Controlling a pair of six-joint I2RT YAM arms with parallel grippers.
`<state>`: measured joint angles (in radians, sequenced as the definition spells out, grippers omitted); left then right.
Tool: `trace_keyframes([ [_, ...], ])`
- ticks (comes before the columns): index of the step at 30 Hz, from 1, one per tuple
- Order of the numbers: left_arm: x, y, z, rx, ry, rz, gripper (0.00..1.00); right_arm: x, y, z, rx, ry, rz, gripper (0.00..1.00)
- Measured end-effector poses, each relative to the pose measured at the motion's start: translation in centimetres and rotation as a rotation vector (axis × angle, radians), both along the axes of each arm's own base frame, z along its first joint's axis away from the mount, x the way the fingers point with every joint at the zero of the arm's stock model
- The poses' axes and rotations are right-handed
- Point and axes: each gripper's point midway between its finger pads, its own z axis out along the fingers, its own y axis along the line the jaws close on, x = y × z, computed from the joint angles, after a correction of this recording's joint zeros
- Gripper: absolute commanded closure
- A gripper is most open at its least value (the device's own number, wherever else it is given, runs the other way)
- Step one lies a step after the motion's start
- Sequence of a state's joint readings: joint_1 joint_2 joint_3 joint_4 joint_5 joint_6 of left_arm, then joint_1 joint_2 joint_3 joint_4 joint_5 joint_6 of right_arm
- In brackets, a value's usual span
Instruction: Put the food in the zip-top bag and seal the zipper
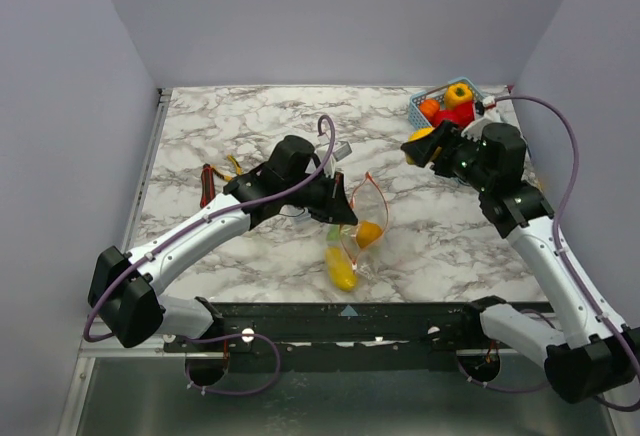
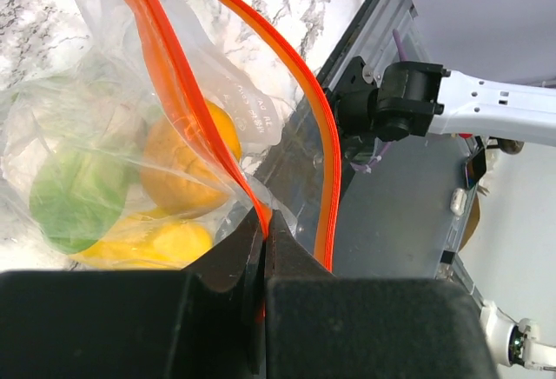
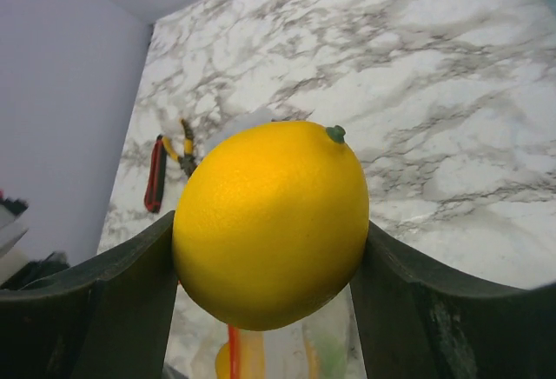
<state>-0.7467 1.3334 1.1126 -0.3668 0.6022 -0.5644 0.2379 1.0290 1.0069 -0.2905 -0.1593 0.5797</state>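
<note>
The zip-top bag [image 1: 357, 218] lies mid-table with its mouth held up and gaping. My left gripper [image 1: 343, 206] is shut on one lip of the red-orange zipper [image 2: 165, 75]; the other lip [image 2: 323, 144] arcs free to the right. Inside the bag are an orange fruit [image 2: 187, 157], a green piece [image 2: 76, 198] and a yellow piece [image 2: 165, 244]. My right gripper [image 1: 416, 148] hovers right of the bag, shut on a yellow lemon [image 3: 271, 221] that fills the gap between its fingers [image 3: 130, 292]. The bag shows below the lemon [image 3: 261, 353].
A blue mesh basket [image 1: 417, 108] at the back right holds a yellow pepper [image 1: 459, 93], an orange piece [image 1: 429, 107] and a red piece [image 1: 456, 115]. A red-handled tool [image 1: 207, 184] and a yellow-handled one [image 1: 233, 165] lie at the left. The black rail [image 1: 350, 321] runs along the near edge.
</note>
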Motion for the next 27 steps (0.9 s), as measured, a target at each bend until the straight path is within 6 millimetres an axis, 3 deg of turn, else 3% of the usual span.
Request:
trace_keyframes([
  [8,0.4,0.2,0.0,0.001,0.001,0.012,1.00,-6.4,9.3,1.0,-0.040,0.018,0.317,1.00],
  [13,0.4,0.3,-0.1,0.003,0.000,0.014,1.00,-10.0,12.8,-2.3,-0.166,0.096,0.385,1.00],
  [18,0.9,1.3,-1.1,0.056,0.014,0.049,1.00,-11.7,13.1,-6.3,-0.363,0.185,0.324,1.00],
  [27,1.3,1.2,-0.9,0.049,-0.003,0.059,1.00,-13.1,10.7,-9.1,-0.494,0.247,0.265,0.99],
])
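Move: The lemon is already in the right fingers, and the zip-top bag's open mouth lies about 14 cm back, 11 cm left and 12 cm below that hand. The orange in the bag is roughly 13 cm back, 10 cm left and 18 cm down; the yellow food is 22 cm back and 17 cm left. The basket is some 21 cm ahead and 16 cm right. From the left hand, pinching the zipper edge, the mouth is about 5 cm right, level. The lemon stays gripped as the right hand swings it left and back to the bag mouth, then sinks about 9 cm, easing 2–3 cm back to the right as it sinks. Its wrist tips the fingers down and rolls its left side lower by nearly 30 degrees. The left hand keeps its pinch on the zipper edge, shifting about 2 cm left, forward and down. ##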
